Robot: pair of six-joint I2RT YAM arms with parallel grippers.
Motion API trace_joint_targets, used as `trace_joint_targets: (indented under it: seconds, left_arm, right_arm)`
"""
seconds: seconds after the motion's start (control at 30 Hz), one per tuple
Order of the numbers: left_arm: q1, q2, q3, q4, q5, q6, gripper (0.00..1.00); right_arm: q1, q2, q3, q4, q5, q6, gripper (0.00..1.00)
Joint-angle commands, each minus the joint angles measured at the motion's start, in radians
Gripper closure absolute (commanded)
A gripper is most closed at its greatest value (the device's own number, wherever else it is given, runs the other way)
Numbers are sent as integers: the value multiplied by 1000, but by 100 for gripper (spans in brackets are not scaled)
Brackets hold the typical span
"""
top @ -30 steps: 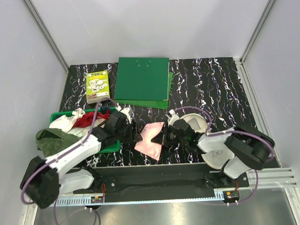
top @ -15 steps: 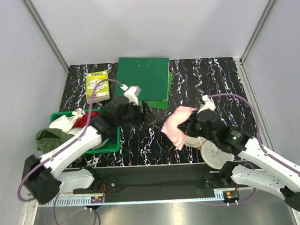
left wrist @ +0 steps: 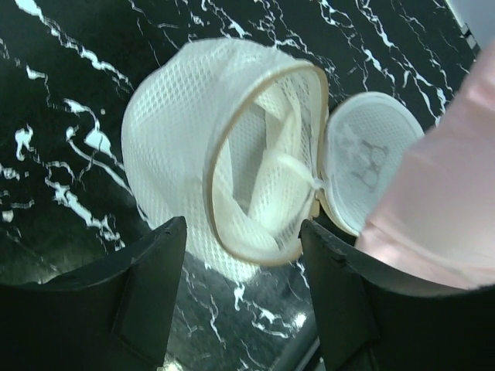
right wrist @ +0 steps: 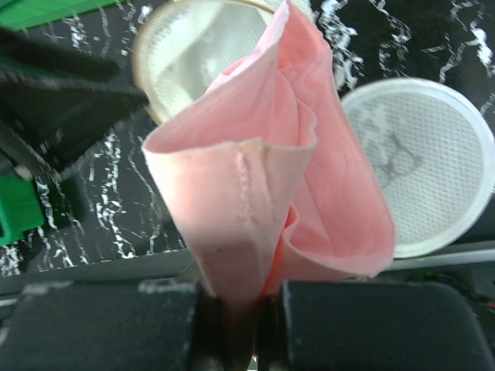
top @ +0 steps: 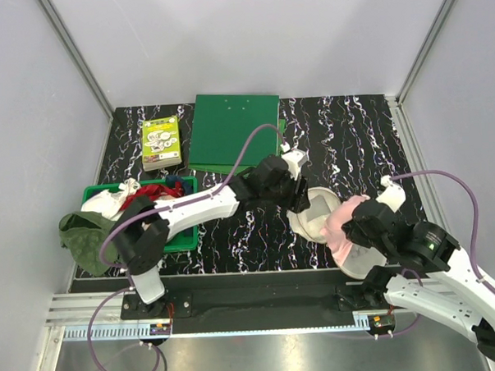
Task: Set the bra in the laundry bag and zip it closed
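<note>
The laundry bag lies unzipped on the black marbled table, its deep mesh half propped with the rim facing my left wrist camera. Its flat half, with the black bra print, lies beside it. My left gripper is open, and the bag's lower rim is still beyond its fingertips. From above, the left gripper is at the bag's far edge. My right gripper is shut on the light pink bra, which hangs folded over the bag. The top view shows the bra between the two halves.
A green basket with a red cloth and white items stands at the left, with an olive-green garment draped over its corner. Green folders and a small printed box lie at the back.
My left arm swung from the table's middle across to the bag. My right gripper carried the bra from the table's middle to the right, over the bag.
</note>
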Motion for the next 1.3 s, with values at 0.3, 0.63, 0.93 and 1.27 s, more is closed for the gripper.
trace_joint_targets:
  seconds: [0.3, 0.63, 0.93, 1.27]
  left_arm:
    - [4, 182, 207, -64, -39, 39, 70]
    - [13, 85, 154, -143, -33, -16, 100]
    - [15, -45, 48, -134, -59, -79, 100]
    - [24, -67, 40, -152, -73, -84, 100]
  right_arm:
    - [-3, 47, -42, 84, 51, -44, 100]
    - [-2, 214, -139, 475, 59, -278, 100]
    - [-3, 182, -306, 799, -91, -387, 100]
    - [-3, 156, -449, 914, -246, -400, 100]
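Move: The laundry bag's middle lies about 6 cm to the right of my left hand, 1 cm ahead and 9 cm below. The bra, held by my right hand, hangs some 11 cm right of my left hand and 5 cm back, level with it; the round mesh lid lies 19 cm right, 10 cm back and 10 cm down. From my right hand the bag is about 9 cm ahead, 5 cm left and 14 cm below. I dip my open left hand about 4 cm down, slightly forward and right, and shut the fingers on the near side of the bag's rim, then raise it again, drawing it about 4 cm left and a little back. With my right hand, still gripping the bra, I sink some 9 cm while reaching left and forward to the bag's mouth, turning about 20 degrees counter-clockwise. ##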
